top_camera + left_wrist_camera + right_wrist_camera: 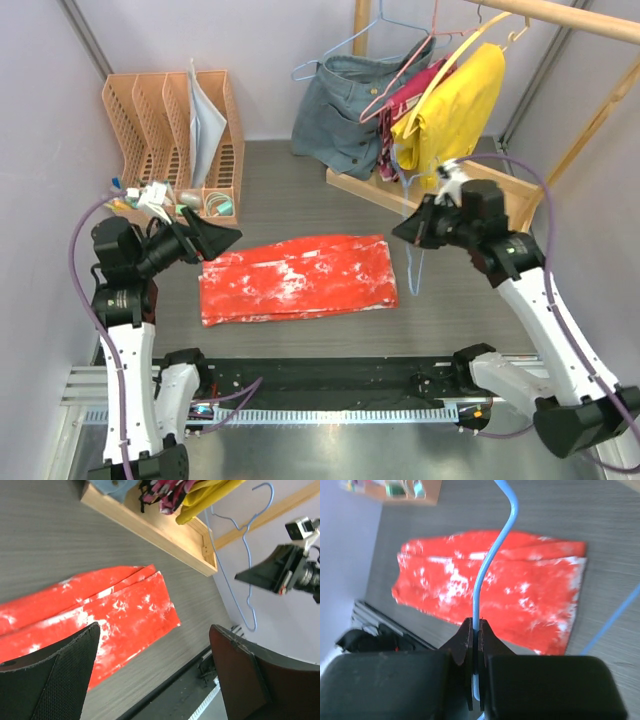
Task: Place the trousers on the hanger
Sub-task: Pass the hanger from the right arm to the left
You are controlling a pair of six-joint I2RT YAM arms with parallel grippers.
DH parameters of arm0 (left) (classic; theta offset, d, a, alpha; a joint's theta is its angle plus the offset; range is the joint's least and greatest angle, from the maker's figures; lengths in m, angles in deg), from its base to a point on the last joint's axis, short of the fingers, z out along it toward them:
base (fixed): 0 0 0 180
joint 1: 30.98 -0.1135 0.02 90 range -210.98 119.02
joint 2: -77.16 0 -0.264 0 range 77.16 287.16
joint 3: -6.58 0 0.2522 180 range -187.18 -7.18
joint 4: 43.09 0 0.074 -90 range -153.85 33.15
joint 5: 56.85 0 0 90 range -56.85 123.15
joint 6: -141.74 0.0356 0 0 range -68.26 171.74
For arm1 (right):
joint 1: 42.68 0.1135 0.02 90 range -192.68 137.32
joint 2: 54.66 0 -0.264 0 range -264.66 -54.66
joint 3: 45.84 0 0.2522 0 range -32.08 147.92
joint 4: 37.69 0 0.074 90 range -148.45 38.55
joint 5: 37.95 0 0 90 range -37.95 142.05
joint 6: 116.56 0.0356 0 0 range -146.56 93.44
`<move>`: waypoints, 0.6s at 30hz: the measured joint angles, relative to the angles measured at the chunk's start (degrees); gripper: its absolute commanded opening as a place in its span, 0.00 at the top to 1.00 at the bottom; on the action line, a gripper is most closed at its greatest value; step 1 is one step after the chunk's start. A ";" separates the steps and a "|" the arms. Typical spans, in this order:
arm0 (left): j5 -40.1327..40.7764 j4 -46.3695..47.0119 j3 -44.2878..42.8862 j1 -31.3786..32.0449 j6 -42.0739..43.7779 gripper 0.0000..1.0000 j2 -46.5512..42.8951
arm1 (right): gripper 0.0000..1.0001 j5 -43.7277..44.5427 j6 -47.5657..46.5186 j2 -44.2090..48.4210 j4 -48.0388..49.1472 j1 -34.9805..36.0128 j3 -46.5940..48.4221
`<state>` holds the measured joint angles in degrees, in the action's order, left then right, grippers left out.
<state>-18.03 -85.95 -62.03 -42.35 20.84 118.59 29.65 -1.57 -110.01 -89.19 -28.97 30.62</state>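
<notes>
The trousers [298, 278], red-orange with white splotches, lie folded flat on the grey table [300, 180]; they also show in the left wrist view [120, 605] and the right wrist view [525, 587]. My right gripper [406, 233] [477, 628] is shut on the wire of the light-blue hanger [412, 272] [480, 580], which it holds just above the trousers' right end. The hanger [235, 590] reaches both above and below that gripper [267, 572] in the left wrist view. My left gripper [222, 240] [154, 630] hovers over the trousers' left end, open, with nothing between its fingers.
An orange file rack [170, 125] stands at the back left. At the back right, a wooden rack [375, 190] with a rail [560, 15] carries a denim garment [350, 110], a yellow garment [462, 105] and a pink hanger [400, 85]. A black strip [330, 375] runs along the near edge.
</notes>
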 measured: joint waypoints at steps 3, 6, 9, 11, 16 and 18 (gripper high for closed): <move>3.13 0.70 4.90 1.36 -3.32 0.10 -2.82 | 0.99 7.08 0.50 -2.84 1.60 11.39 -0.61; 5.92 1.42 7.61 2.82 -6.08 0.12 -5.66 | 0.99 14.86 0.70 -5.35 4.46 21.11 -1.97; 8.17 2.56 8.70 4.74 -8.26 0.12 -7.19 | 0.99 21.27 0.50 -6.91 6.64 28.70 -4.13; 9.66 4.00 9.31 6.51 -9.99 0.12 -7.54 | 0.99 24.68 -0.22 -8.17 8.48 33.27 -4.98; 12.70 6.93 12.07 11.37 -13.55 0.12 -5.31 | 0.99 29.40 -3.56 -13.60 15.65 41.05 -5.49; 13.20 8.59 12.50 12.98 -14.40 0.12 -3.69 | 0.99 30.73 -4.35 -15.98 18.01 43.19 -5.14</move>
<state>-4.83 -77.36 -49.53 -29.37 6.44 114.90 60.38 -5.92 -125.99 -71.18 14.22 25.48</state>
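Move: The hanger is already pinched in my right hand, its middle about 2 cm to that hand's right. My open left gripper, where it is going, lies some 34 cm to the right hand's left and about level. From the right hand the folded trousers lie about 20 cm left, 2 cm nearer and 25 cm below; the yellow garment hangs 20 cm ahead, 10 cm right. From my left hand the hanger is about 36 cm right. I sweep the hanger leftward with my right hand, about 16 cm, sinking 8 cm and drawing back a little as it comes in over the folded trousers towards my left gripper, still pinching the wire and swinging the fingers some 20 degrees counter-clockwise while that hand's left side rolls down. My left hand, fingers kept wide, sinks 5 cm and edges right to meet the hanger, tipping slightly down. ##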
